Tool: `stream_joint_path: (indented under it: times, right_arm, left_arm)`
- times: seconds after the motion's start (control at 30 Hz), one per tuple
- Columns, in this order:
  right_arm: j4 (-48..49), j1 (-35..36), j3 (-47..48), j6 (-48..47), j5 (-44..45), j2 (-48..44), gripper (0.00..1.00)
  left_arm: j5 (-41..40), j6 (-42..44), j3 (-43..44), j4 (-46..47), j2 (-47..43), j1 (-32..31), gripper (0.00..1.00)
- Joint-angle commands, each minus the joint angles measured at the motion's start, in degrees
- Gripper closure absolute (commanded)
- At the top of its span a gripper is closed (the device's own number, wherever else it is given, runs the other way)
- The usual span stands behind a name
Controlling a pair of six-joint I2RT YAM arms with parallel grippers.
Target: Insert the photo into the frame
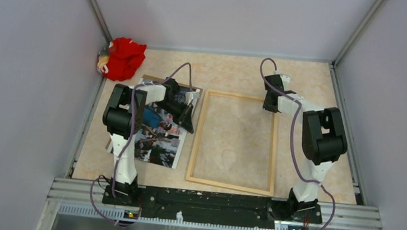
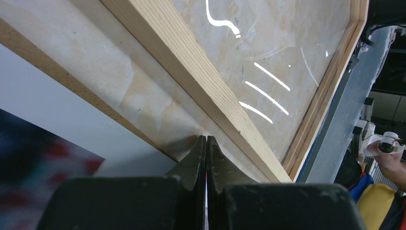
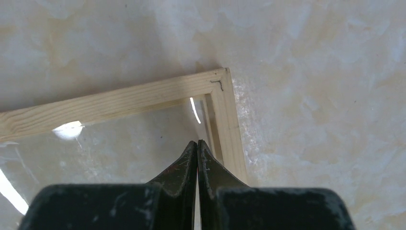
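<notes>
The light-wood frame (image 1: pixel 196 142) lies flat mid-table, its clear pane showing glare. Left of it lies the photo (image 1: pixel 156 138), picture side up, on a brown backing board (image 1: pixel 154 80). My left gripper (image 1: pixel 189 126) is shut and empty, its tip low over the bare strip between the photo's right edge and the frame's left rail. In the left wrist view the gripper (image 2: pixel 206 139) points at that rail (image 2: pixel 206 81), with the photo's white border (image 2: pixel 52 115) to the left. My right gripper (image 1: pixel 269 105) is shut, holding nothing, and hovers just inside the frame's far right corner (image 3: pixel 218 84).
A red cloth toy (image 1: pixel 122 57) sits in the far left corner. Grey walls close in the table on three sides, and a metal rail (image 1: pixel 215 201) with both arm bases runs along the near edge.
</notes>
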Motion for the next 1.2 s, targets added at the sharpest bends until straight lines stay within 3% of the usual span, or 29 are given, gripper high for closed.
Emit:
stream_joint_path:
  times: [0.0, 0.3, 0.63, 0.93, 1.17]
  right_arm:
    - [0.04, -0.81, 2.95, -0.20, -1.04, -0.30, 1.00]
    - [1.35, 3.47, 7.05, -0.81, -5.65, -5.10, 0.95]
    - [3.05, 13.10, 14.52, 2.30, -14.14, 3.51, 0.95]
    - [0.83, 13.58, 18.17, 3.69, -16.97, 11.66, 0.95]
    - [1.28, 13.61, 18.02, 4.42, -18.12, 12.84, 0.95]
  left_arm:
    - [-5.64, 2.87, -0.83, 2.06, -0.47, 0.75, 1.00]
    - [-6.13, 2.32, 1.29, 0.43, -2.56, 1.79, 1.00]
    - [-7.03, 1.44, 1.58, 0.39, -3.69, 2.07, 1.00]
    - [-6.75, 1.47, 2.26, -0.33, -4.21, 2.78, 1.00]
    - [-6.77, 1.59, 2.42, -0.47, -4.37, 2.94, 1.00]
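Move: Over the glass just inside the frame's far-right corner, the right hand has the middle of the far rail about 14 cm to its left and 4 cm ahead, roughly level; that corner is 3 cm right and 4 cm ahead. The photo's middle lies some 50 cm left and 9 cm back. From the left hand, at the photo's right edge, the photo's middle is about 16 cm left and 3 cm ahead, and the frame's left rail 3 cm right and 1 cm back. Lifting about 6 cm and swinging some 19 cm left, slightly forward, the right hand passes along the inner side of the far rail, then drops back to its old height on the glass, turning about 20 degrees counter-clockwise and rolling its left side up, fingers practically shut. The left hand's closed fingertips keep bearing on the photo's right edge and push it left and forward, roughly 3 cm, away from the frame. ##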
